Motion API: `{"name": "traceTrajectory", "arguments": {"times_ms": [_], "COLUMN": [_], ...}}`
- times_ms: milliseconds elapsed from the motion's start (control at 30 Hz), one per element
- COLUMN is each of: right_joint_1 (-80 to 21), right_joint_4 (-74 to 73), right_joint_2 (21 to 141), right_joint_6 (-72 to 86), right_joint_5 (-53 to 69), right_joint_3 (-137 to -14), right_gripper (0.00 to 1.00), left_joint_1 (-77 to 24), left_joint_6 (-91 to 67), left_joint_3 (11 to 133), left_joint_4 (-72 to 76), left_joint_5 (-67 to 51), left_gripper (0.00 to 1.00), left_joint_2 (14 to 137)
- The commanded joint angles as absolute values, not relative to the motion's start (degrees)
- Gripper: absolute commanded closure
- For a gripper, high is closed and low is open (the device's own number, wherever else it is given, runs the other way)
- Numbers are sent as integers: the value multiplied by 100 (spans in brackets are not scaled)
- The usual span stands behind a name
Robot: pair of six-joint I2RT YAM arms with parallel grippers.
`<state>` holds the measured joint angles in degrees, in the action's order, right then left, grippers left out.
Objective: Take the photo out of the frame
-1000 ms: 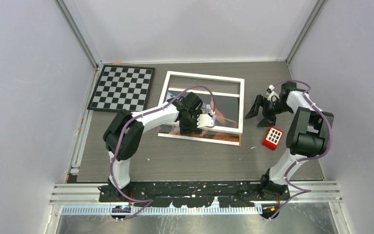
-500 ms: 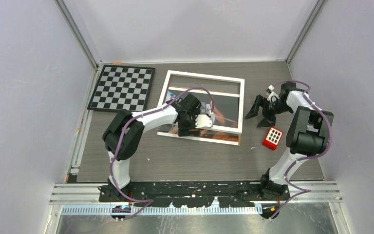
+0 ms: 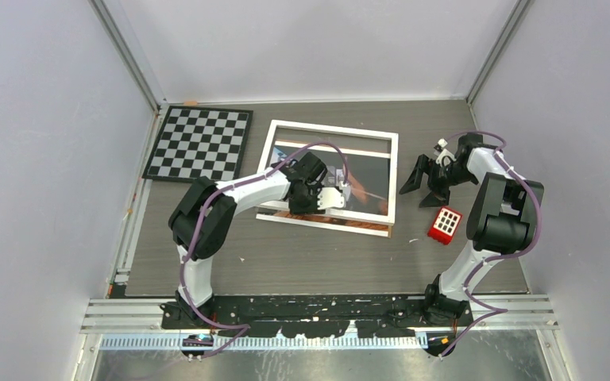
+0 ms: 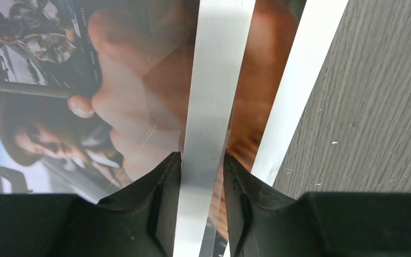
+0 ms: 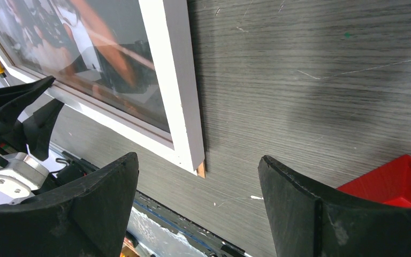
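The frame (image 3: 333,127) lies white side up in the middle of the table, with the photo (image 3: 365,178) showing through it. My left gripper (image 3: 335,197) is over its near part. In the left wrist view both jaws press the sides of the frame's near white rail (image 4: 217,80), so the left gripper (image 4: 202,160) is shut on it. The photo (image 4: 128,91) shows on both sides of that rail, and a second white strip (image 4: 305,80) lies beyond it by the bare table. My right gripper (image 3: 422,186) hangs open to the right of the frame, holding nothing.
A black-and-white checkerboard (image 3: 198,143) lies at the back left. A red block with white squares (image 3: 445,224) sits just near my right gripper, and it shows at the edge of the right wrist view (image 5: 396,182). The frame's near right corner (image 5: 184,155) lies to the left of the right gripper, clear of its fingers.
The left jaws have closed in from a wider gap onto the frame's near rail. The frame's far edge has shifted slightly nearer. The right arm has not moved.
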<state>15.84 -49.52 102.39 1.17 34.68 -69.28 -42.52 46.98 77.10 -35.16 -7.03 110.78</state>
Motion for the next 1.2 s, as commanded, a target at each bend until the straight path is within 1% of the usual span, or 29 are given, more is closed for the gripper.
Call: {"name": "traceTrajectory", "arguments": {"times_ms": [0,133,233,400,567,700,733,800,900,1000,1067,1167], "right_joint_1": [1548,1553,1555,1553,1517,1435,1413,1360,1277,1142,1010,726], "right_joint_4": [-4954,-4948,-4958,-4976,-4976,-4986,-4984,-4991,-5009,-4970,-4916,-4774], "right_joint_2": [10217,10230,10230,10202,10170,10136,10132,10088,10002,9844,9718,9446], "right_joint_6": [93,97,98,80,43,16,23,-77,-197,-319,-414,-606], "right_joint_5": [3546,3551,3551,3568,3577,3595,3589,3578,3562,3551,3562,3577], "right_joint_3": [-7066,-7070,-7077,-7084,-7073,-7092,-7105,-7130,-7179,-7181,-7145,-7033], "right_gripper": [14,14,14,14,14,15,15,15,15,15,17,18], "left_joint_1": [-4232,-4251,-4245,-4188,-4188,-4109,-4049,-3812,-3213,-2440,-1996,-1370], "left_joint_6": [4761,4704,4676,4392,3972,3392,3189,2589,1384,-9,-812,-1394], "left_joint_3": [7596,7574,7657,7964,8009,8069,8095,8103,8011,7410,6889,6178], "left_joint_4": [-3740,-3478,-3295,-3247,-3158,-3167,-3226,-3327,-3511,-3213,-2997,-3028], "left_joint_5": [-608,-244,-48,-44,-141,-45,-74,-339,-1212,-2210,-2554,-3029], "left_gripper": [65,59,59,60,61,55,51,42,37,35,35,35], "left_joint_2": [11163,11166,11166,11192,11028,10898,10835,10606,10093,9251,8703,8073]}}
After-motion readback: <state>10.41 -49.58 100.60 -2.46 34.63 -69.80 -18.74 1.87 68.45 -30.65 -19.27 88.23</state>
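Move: The left fingers already straddle the frame's near rail; the frame's middle lies about 13 cm ahead and 6 cm to the right. The photo, shifted nearer beneath it, has its middle roughly 9 cm ahead and 5 cm right; the chessboard stands some 23 cm ahead and 33 cm left. From the open right hand, the frame's middle is about 12 cm ahead, 24 cm left and 5 cm lower; the red box is 7 cm back and 8 cm right. Still holding the near rail between its fingers, the left hand nudges it about 1.5 cm forward, then opens and comes free. It swings up some 11 cm and left about 9 cm above the frame's near left corner, turning roughly 60 degrees, mostly counter-clockwise. Late on, the open right hand eases some 3 cm left towards the frame's right rail. ##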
